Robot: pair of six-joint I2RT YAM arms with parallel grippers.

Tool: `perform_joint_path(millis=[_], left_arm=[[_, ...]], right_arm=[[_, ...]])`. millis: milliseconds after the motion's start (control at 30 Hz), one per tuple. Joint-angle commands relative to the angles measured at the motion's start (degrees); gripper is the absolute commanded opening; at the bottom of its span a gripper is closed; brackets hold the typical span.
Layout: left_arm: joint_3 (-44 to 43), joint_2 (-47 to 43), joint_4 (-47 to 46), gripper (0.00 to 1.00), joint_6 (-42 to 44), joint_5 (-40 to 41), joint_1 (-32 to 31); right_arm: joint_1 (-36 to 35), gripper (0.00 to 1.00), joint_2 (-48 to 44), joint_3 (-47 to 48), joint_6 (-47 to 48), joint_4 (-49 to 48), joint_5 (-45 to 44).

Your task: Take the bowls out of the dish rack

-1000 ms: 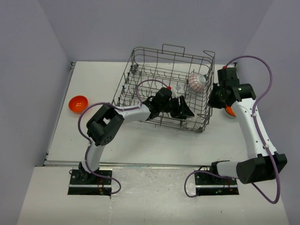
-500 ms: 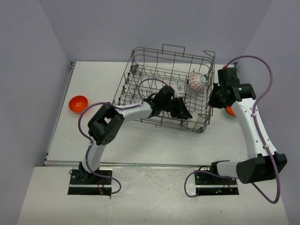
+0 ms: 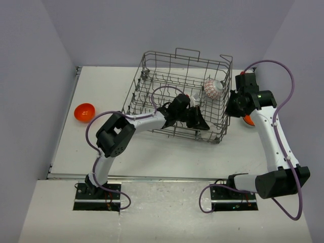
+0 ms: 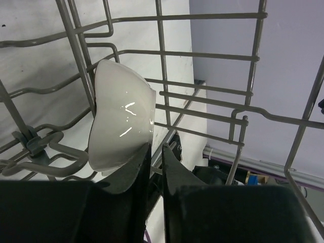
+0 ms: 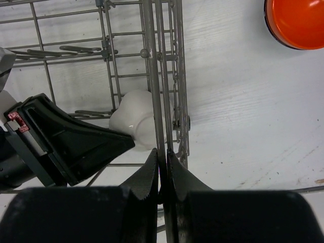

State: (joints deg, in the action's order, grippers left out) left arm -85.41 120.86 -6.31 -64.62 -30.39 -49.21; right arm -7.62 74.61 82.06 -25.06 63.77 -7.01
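Observation:
The grey wire dish rack (image 3: 162, 53) stands at mid table. My left gripper (image 3: 201, 124) reaches into its near right corner. There a plain white bowl (image 4: 121, 121) leans on a tine. In the left wrist view the jaws (image 4: 154, 146) stand almost together; the left finger lies against the bowl and nothing white shows in the slit. My right gripper (image 5: 161, 152) is shut on the top rail of the rack's right wall (image 5: 161, 76), the white bowl (image 5: 134, 121) just inside. A white bowl with red pattern (image 3: 213, 88) sits at the rack's far right.
One orange bowl (image 3: 84, 112) lies on the table left of the rack. Another orange bowl (image 5: 296, 23) lies right of the rack, partly hidden behind my right arm in the top view. Grey walls close in the table on three sides.
The left gripper's fingers have drawn together inside the rack and shifted slightly toward the white bowl. The right arm and the rack have not moved.

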Motion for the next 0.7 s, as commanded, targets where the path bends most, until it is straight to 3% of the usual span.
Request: perform_joint_path(millis=[0, 33, 267, 400, 667], left_arm=[[-2.1, -2.0, 2.1, 0.17, 2.7, 3.1, 0.8], [-3.0, -3.0, 5.0, 0.23, 5.0, 4.5, 0.8], [-9.3, -9.0, 17.7, 0.35, 17.6, 21.0, 1.0], [-17.6, -9.6, 24.1, 0.55, 24.7, 27.7, 2.3], [-47.6, 8.3, 32.7, 0.67, 24.7, 17.0, 11.8]], right_arm=[[-0.6, 0.00, -1.2, 2.6, -1.7, -3.3, 2.2], [-0.6, 0.00, -1.2, 2.4, -1.6, -3.4, 2.1], [-0.6, 0.00, -1.8, 2.3, -2.0, -3.6, 0.9], [-0.6, 0.00, -1.7, 2.8, -2.1, -3.8, 1.4], [-0.6, 0.00, -1.4, 2.5, -2.5, -4.0, 2.6]])
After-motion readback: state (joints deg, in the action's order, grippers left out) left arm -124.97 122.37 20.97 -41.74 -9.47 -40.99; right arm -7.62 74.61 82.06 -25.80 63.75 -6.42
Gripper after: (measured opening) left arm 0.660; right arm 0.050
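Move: The red-and-white bowl in the rack lies about 19 cm ahead of the left hand, 4 cm to its right and 3 cm lower. The white bowl is right at the left fingertips, its middle roughly 2 cm ahead, 1 cm right and 5 cm below. Outside the rack, the orange bowl stands some 7 cm ahead, 20 cm right and 8 cm lower. From the right hand, the red-and-white bowl is about 17 cm ahead, 8 cm left and 13 cm below. The left fingertips come free of the white bowl, empty, and go up and forward out of the rack with gathering speed, about 17 cm up and 16 cm forward with some leftward drift. On the way the fingers spread from nearly shut to well open and swing some 35 degrees counter-clockwise, still pointing right and down. The right hand keeps its pinch on the rack's right side. ##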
